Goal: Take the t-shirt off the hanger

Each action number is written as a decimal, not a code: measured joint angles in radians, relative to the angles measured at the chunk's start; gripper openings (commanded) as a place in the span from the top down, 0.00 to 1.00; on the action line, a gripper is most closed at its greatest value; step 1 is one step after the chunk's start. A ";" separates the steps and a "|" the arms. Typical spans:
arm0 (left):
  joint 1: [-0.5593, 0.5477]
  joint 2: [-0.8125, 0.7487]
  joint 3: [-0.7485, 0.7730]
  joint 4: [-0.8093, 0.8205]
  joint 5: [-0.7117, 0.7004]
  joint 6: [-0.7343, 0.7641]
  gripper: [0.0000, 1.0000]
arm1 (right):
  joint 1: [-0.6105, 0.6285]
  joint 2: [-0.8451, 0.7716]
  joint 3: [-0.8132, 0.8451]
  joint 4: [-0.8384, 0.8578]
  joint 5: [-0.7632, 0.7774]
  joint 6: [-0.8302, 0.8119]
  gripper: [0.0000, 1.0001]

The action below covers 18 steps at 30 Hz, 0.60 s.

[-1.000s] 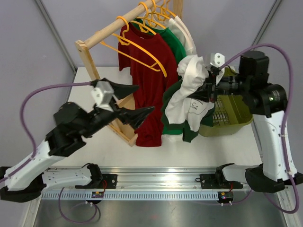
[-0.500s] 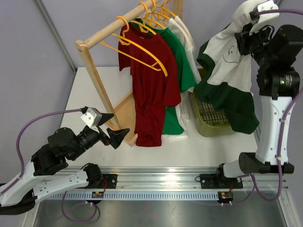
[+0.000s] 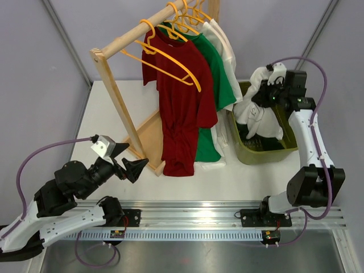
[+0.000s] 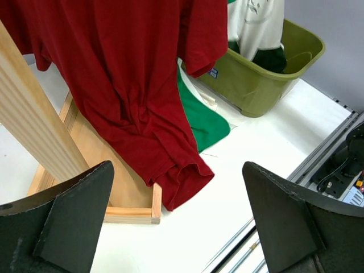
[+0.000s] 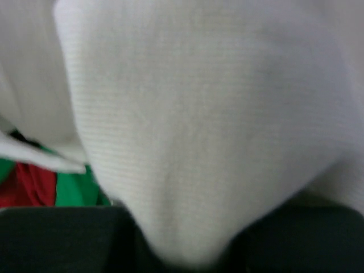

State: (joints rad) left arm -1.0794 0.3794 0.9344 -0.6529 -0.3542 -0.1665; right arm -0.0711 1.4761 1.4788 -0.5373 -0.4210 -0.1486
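Note:
The t-shirt (image 3: 257, 114), white with dark green parts, hangs bunched from my right gripper (image 3: 265, 85), and its lower part lies inside the olive bin (image 3: 267, 154). In the right wrist view white cloth (image 5: 187, 114) fills the frame and my right gripper (image 5: 182, 250) is shut on it. An empty orange-yellow hanger (image 3: 170, 60) hangs at the front of the wooden rail. My left gripper (image 3: 132, 159) is open and empty, well above the table near the rack, far from the t-shirt. In the left wrist view its fingers (image 4: 68, 216) are wide apart, and the t-shirt (image 4: 256, 25) shows in the bin (image 4: 250, 85).
A wooden rack (image 3: 114, 91) holds a red tee (image 3: 179, 102), a green tee (image 3: 213, 74), a white shirt (image 3: 224, 40) and several more hangers. The red tee's hem (image 4: 170, 182) hangs over the rack's wooden base (image 4: 131, 213). Rails run along the table's near edge.
My right arm came down from high up and lowered the t-shirt into the bin. My left arm, which drew back from the rack earlier, barely shifted in the last half second.

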 measured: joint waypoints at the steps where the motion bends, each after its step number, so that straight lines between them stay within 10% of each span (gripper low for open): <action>1: 0.000 -0.005 -0.007 -0.003 -0.002 0.000 0.01 | 0.000 -0.016 -0.043 -0.008 -0.008 -0.001 1.00; 3: 0.000 -0.012 -0.021 -0.005 -0.006 -0.001 0.01 | 0.000 -0.079 -0.174 0.008 -0.005 -0.013 0.98; 8: 0.000 -0.019 -0.047 -0.005 -0.016 -0.005 0.01 | -0.013 -0.161 -0.322 -0.014 0.055 -0.067 0.02; 18: 0.000 0.001 -0.116 0.000 -0.047 -0.077 0.01 | -0.081 -0.204 -0.072 -0.167 0.179 -0.071 0.01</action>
State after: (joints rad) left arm -1.0794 0.3801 0.8188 -0.6525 -0.4011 -0.2440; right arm -0.1524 1.2720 1.4071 -0.7044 -0.2424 -0.2192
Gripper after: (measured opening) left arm 0.987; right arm 0.993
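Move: The right hand grips the bunched t-shirt above the green bin, whose middle is about 20 cm below it, some 5 cm to its right and only 2 cm or so farther out. The hanging white shirt is roughly 14 cm to its left and 5 cm ahead, and the hanging green shirt about 20 cm left and 3 cm ahead. From the left hand the bin lies some 50 cm right, 30 cm ahead and 25 cm below. The right fingers open wide and let go of the t-shirt over the bin as the hand dips about 8 cm and draws back some 6 cm; the empty hand then shifts right about 5 cm and climbs away again to roughly its starting height, turning some 10 degrees clockwise. The left hand, empty and still open, sinks about 5 cm in front of the rack. ##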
